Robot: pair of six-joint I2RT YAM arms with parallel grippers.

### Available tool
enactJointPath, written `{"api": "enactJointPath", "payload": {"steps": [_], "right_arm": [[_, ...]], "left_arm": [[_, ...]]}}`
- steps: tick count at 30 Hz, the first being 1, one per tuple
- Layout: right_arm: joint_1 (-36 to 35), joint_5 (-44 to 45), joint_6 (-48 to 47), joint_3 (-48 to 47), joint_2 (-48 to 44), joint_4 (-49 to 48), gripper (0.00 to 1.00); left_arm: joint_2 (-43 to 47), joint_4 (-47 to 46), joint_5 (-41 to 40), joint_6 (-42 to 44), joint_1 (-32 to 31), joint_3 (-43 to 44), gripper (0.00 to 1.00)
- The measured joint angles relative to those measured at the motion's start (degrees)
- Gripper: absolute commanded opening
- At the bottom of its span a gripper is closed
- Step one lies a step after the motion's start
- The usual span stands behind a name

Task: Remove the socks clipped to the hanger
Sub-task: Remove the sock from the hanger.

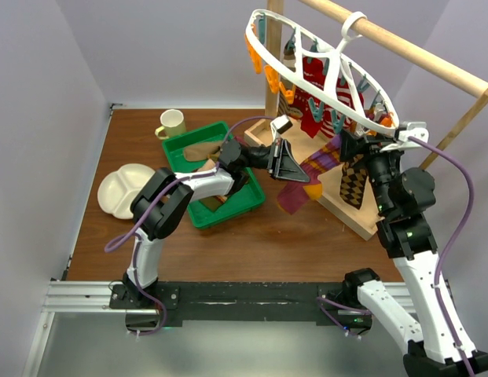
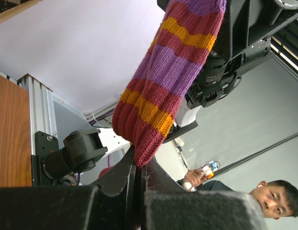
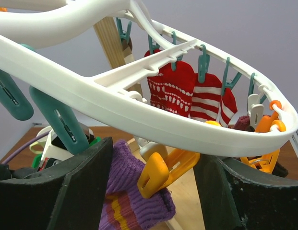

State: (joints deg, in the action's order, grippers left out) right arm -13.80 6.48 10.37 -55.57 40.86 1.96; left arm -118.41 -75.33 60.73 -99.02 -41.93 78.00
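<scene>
A striped purple, maroon and orange sock (image 1: 318, 161) stretches between both arms. My left gripper (image 2: 139, 165) is shut on it near the heel; from above that gripper (image 1: 302, 177) sits mid-table. The sock's purple cuff (image 3: 134, 206) is held by an orange clip (image 3: 160, 172) under the white hanger's rim (image 3: 139, 112). My right gripper (image 3: 156, 158) is open, one finger on each side of that clip; in the top view it (image 1: 350, 145) is below the hanger (image 1: 306, 86). Red patterned socks (image 3: 172, 88) hang from teal clips farther back. An argyle sock (image 1: 354, 184) hangs by my right wrist.
The hanger hooks over a wooden rail (image 1: 416, 47) on a stand with a pale baseboard (image 1: 346, 208). A green tray (image 1: 228, 218) lies under my left arm, a cream mug (image 1: 172, 123) behind it, a white divided plate (image 1: 122, 188) to the left.
</scene>
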Motion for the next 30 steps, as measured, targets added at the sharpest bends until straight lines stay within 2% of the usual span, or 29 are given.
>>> {"api": "enactJointPath", "payload": {"steps": [10,17,30], "right_arm": [[0.00,0.20,0.02,-0.09,-1.22,-0.17,0.64],[0.00,0.26,0.07,-0.09,-1.14,-0.26,0.58],[0.09,1.14,0.17,-0.46,-1.22,-0.24,0.38]], "left_arm": [[0.00,0.00,0.02,0.02,0.00,0.04,0.00],[0.00,0.00,0.00,0.02,0.07,0.15,0.00],[-0.31,-0.02,0.07,0.07,0.24,1.77,0.00]]}}
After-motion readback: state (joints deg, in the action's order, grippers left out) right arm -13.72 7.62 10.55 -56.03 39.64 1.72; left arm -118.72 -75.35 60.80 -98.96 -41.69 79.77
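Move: The orange clip that pins the purple-striped sock sits between the right hand's open fingers, about 1 cm ahead and 1 cm below the point midway between them. The sock's clipped top hangs some 5 cm below that hand, 2 cm to its left and 2 cm ahead; a second orange clip is about 4 cm ahead and 6 cm to its right. From the left hand, already pinching the sock farther down, the first clip lies roughly 7 cm ahead, 11 cm right and 11 cm up. The right hand eases up about 1 cm and slightly back and right under the white rim, hardly turning, while its fingers close from roughly two-thirds open to less than half open around the orange clip, bringing the left finger up beside its handle. The left hand all but stays in place, fingers still shut on the striped sock to keep hold of it as the clip is worked. ##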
